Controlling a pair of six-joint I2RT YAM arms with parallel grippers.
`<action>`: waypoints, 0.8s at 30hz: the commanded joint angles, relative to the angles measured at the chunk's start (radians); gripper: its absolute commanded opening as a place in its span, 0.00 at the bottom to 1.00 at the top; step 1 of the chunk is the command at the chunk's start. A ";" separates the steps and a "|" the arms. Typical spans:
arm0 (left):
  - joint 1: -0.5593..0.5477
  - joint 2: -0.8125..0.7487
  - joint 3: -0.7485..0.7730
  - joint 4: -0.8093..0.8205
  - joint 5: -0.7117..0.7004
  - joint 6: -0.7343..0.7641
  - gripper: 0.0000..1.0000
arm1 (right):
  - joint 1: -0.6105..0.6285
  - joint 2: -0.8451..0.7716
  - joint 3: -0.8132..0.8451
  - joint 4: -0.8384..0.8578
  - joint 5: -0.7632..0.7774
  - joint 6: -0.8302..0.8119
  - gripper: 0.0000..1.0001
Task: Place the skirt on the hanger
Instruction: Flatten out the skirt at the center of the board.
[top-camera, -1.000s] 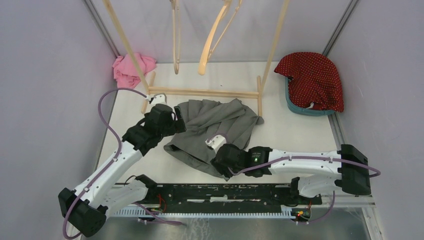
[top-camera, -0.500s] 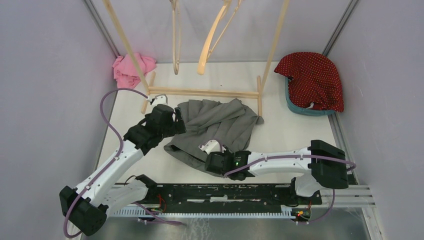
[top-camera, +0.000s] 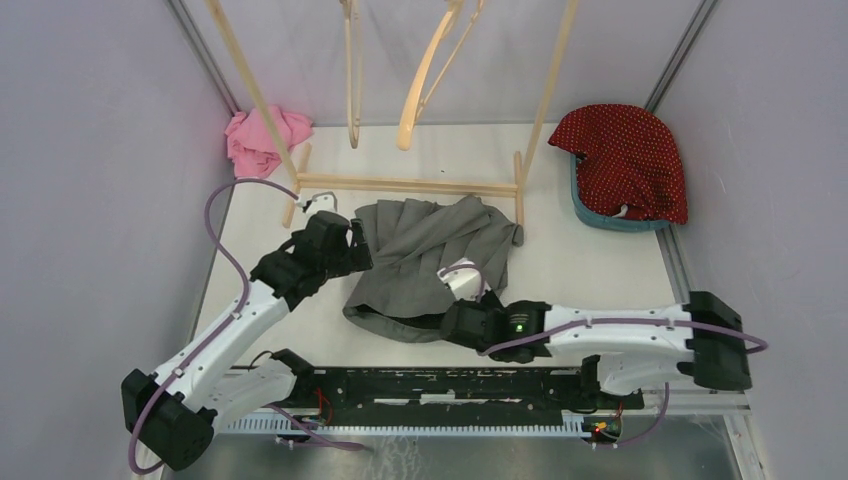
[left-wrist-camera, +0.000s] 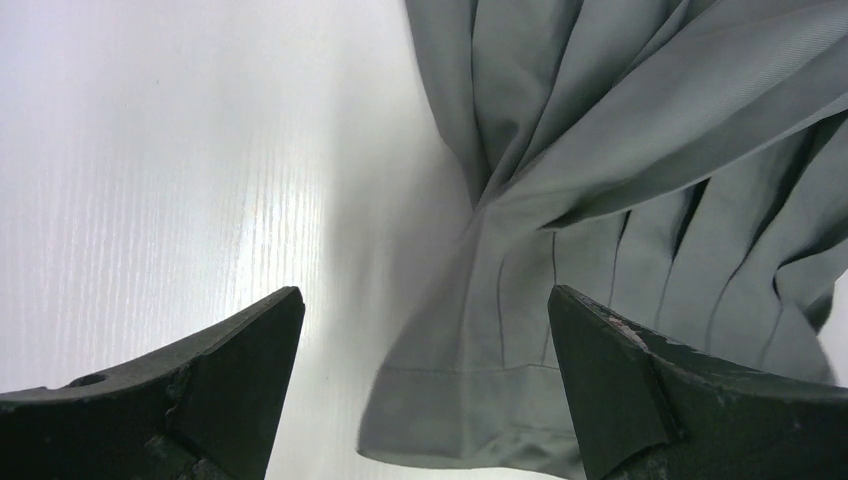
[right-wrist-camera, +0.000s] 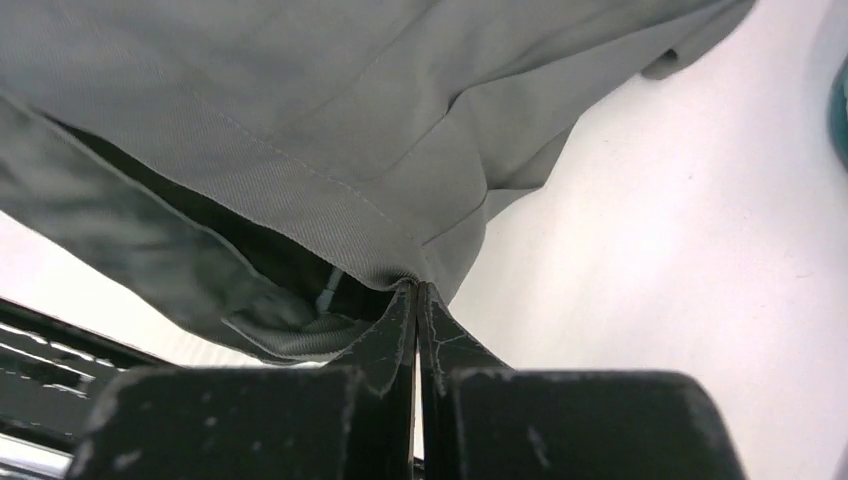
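Note:
The grey pleated skirt (top-camera: 430, 255) lies crumpled on the white table, in front of the wooden rack. Two wooden hangers (top-camera: 425, 80) hang from that rack at the back. My right gripper (top-camera: 445, 322) is at the skirt's near edge. The right wrist view shows this gripper (right-wrist-camera: 417, 290) shut, its tips pinching a stitched edge of the skirt (right-wrist-camera: 300, 100). My left gripper (top-camera: 360, 238) hovers at the skirt's left side. It stands wide open (left-wrist-camera: 425, 300), with a corner of the skirt (left-wrist-camera: 620, 200) below and between its fingers, untouched.
The rack's wooden base bar (top-camera: 400, 185) runs across the table behind the skirt. A pink cloth (top-camera: 262, 138) lies at the back left. A red dotted garment (top-camera: 625, 160) covers a teal basket at the back right. Purple walls close in both sides.
My right gripper has closed on the skirt's near edge and moved slightly right, bunching that edge inward. The left arm has barely moved and stays open.

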 joint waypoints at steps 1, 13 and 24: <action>-0.001 0.005 -0.010 0.050 0.020 -0.031 0.99 | 0.001 -0.218 -0.049 -0.073 0.153 0.124 0.01; -0.135 0.083 -0.057 0.056 0.051 -0.080 0.99 | -0.037 -0.300 -0.051 -0.120 0.125 0.097 0.14; -0.165 0.095 -0.054 0.064 0.005 -0.107 0.99 | -0.003 -0.219 0.009 -0.012 -0.191 -0.193 0.47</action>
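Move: The right hand already pinches the skirt by its near right corner, about 5 cm above the board. From this hand the skirt's middle lies some 7 cm ahead and 10 cm left; the stand's bottom bar has its middle roughly 24 cm ahead and 14 cm left, both about 5 cm below. The open left hand has the skirt's left edge about 6 cm to its right, 3 cm back and 10 cm below. Still pinching the skirt's corner, the right hand flicks it quickly up nearly 7 cm and about 5 cm right, rolling its left side up, then comes back down about 4 cm, levels out and opens to roughly half, letting go of the cloth. The wide-open left hand sinks about 5 cm while shifting right and back over the board, touching nothing, its fingers tipping slightly further down. ##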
